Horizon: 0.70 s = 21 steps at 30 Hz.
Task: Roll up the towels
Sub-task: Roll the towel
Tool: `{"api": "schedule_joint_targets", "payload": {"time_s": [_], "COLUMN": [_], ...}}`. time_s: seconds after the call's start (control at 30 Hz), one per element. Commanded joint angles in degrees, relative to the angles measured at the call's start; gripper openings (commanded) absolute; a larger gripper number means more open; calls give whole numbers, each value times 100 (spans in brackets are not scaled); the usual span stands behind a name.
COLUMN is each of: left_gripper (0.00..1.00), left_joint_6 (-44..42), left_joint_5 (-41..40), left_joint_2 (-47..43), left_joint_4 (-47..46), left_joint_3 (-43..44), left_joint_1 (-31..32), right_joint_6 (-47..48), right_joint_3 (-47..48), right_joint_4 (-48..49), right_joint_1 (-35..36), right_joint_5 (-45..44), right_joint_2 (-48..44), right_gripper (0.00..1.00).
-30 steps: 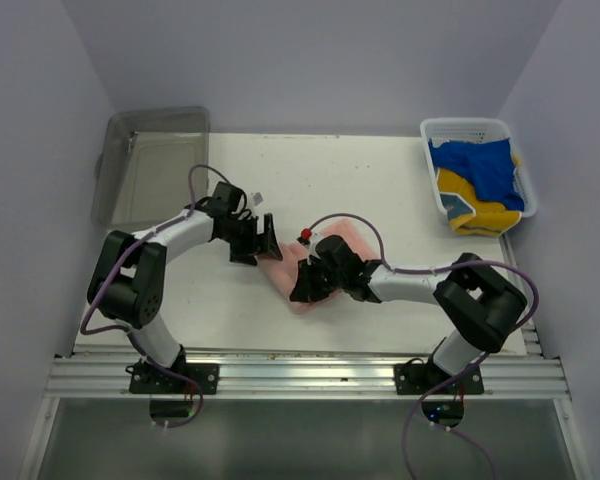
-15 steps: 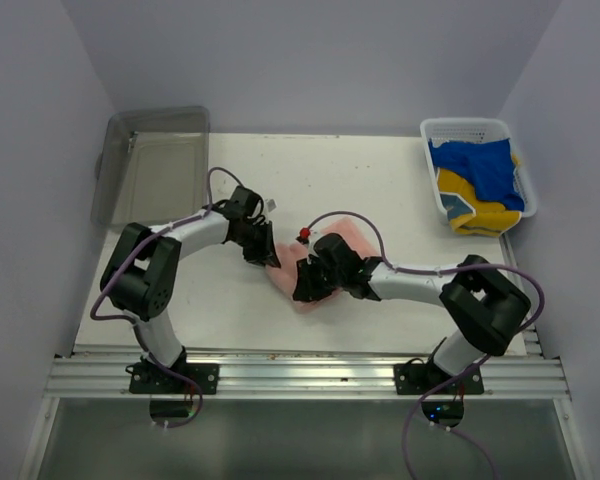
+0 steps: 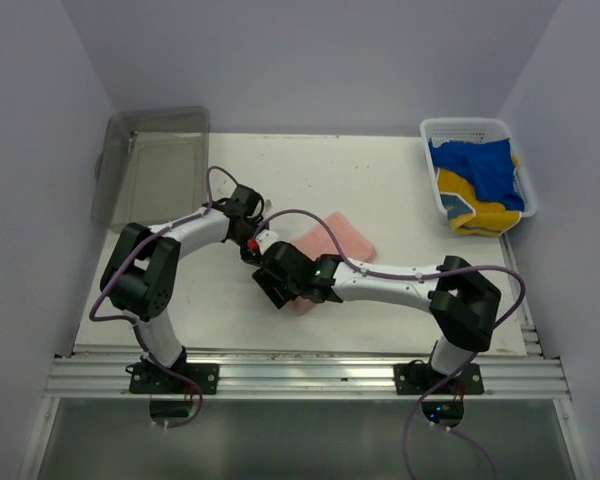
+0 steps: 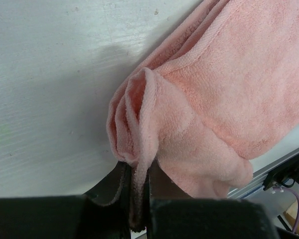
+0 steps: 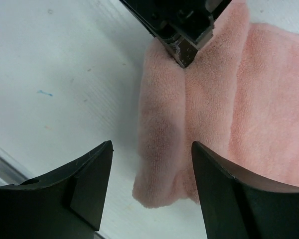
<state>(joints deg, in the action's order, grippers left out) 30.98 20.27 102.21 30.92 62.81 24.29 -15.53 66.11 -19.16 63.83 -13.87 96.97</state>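
Observation:
A pink towel (image 3: 338,238) lies folded in the middle of the white table (image 3: 380,180), its left edge rolled over. My left gripper (image 3: 252,246) is shut on a fold of that rolled edge, and the left wrist view shows the towel (image 4: 224,89) pinched between the jaws of the gripper (image 4: 137,172). My right gripper (image 3: 277,286) is open and empty at the towel's near left end. In the right wrist view its jaws (image 5: 150,149) straddle the rolled edge of the towel (image 5: 259,99), with the left gripper's fingers (image 5: 187,47) just beyond.
A white basket (image 3: 442,132) at the back right holds blue and yellow towels (image 3: 485,180). A clear plastic bin (image 3: 150,160) stands at the back left. The table's front edge and metal rail (image 3: 300,375) are close to the towel's near end.
My left gripper moved onto the towel's left edge and shut on it. My right gripper slid left along the near end, uncovering more of the towel.

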Motion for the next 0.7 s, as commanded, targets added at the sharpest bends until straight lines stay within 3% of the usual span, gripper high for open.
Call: {"api": "schedule_joint_targets", "payload": {"time_s": [0.0,0.27,0.4,0.43,0.5,0.53,0.57,0.6,0.67], "left_gripper": [0,0,0,0,0,0,3,22,49], "left_joint_6": [66,101,22,-4,-83,-110,-145,-232,-303], "left_joint_5": [-339,-287,-226,-217,-217,-208,-199,-164,-173], "left_joint_2": [-123,-149,-149,-149,-132,-149,-167,-193,-351], "left_joint_4": [274,274,275,283,310,336,371,415,485], "left_joint_3": [170,109,91,100,109,153,170,197,284], "left_joint_1": [-30,-30,-30,-30,-30,-56,-74,-91,-162], "right_joint_6": [480,428,226,226,191,182,156,60,-72], "right_joint_3": [341,307,201,192,175,61,-35,-132,-386], "right_joint_4": [-509,-141,96,96,149,227,324,438,755], "right_joint_1": [190,499,481,464,402,306,253,174,-106], "right_joint_5": [-906,-1276,-1497,-1452,-1269,-946,-707,-444,400], "right_joint_2": [391,1034,1166,1166,1123,1062,878,755,552], "right_gripper": [69,65,43,21,0,0,0,0,0]}}
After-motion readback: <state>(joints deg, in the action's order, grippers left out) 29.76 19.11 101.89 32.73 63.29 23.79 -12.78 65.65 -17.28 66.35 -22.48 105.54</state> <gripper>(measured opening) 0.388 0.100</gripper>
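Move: The towel's rolled edge is held shut at its far-left corner by the left fingers, right at that hand's point. The near stretch, still free, lies about 5 cm below the open right hand, 1 cm ahead and 1 cm to its right, and some 6 cm back and 4 cm right of the left hand. The flat rest of the towel lies roughly 9 cm ahead of the right hand, 12 cm to its right and 8 cm down. Onto the towel's rolled edge, just on the near side of the left gripper, the right hand drops about 5 cm with open fingers, tipping some 15 degrees to point more steeply down, then closes and pinches the roll. The left hand keeps its pinch almost in place until the right has hold, then starts to open around the roll. ##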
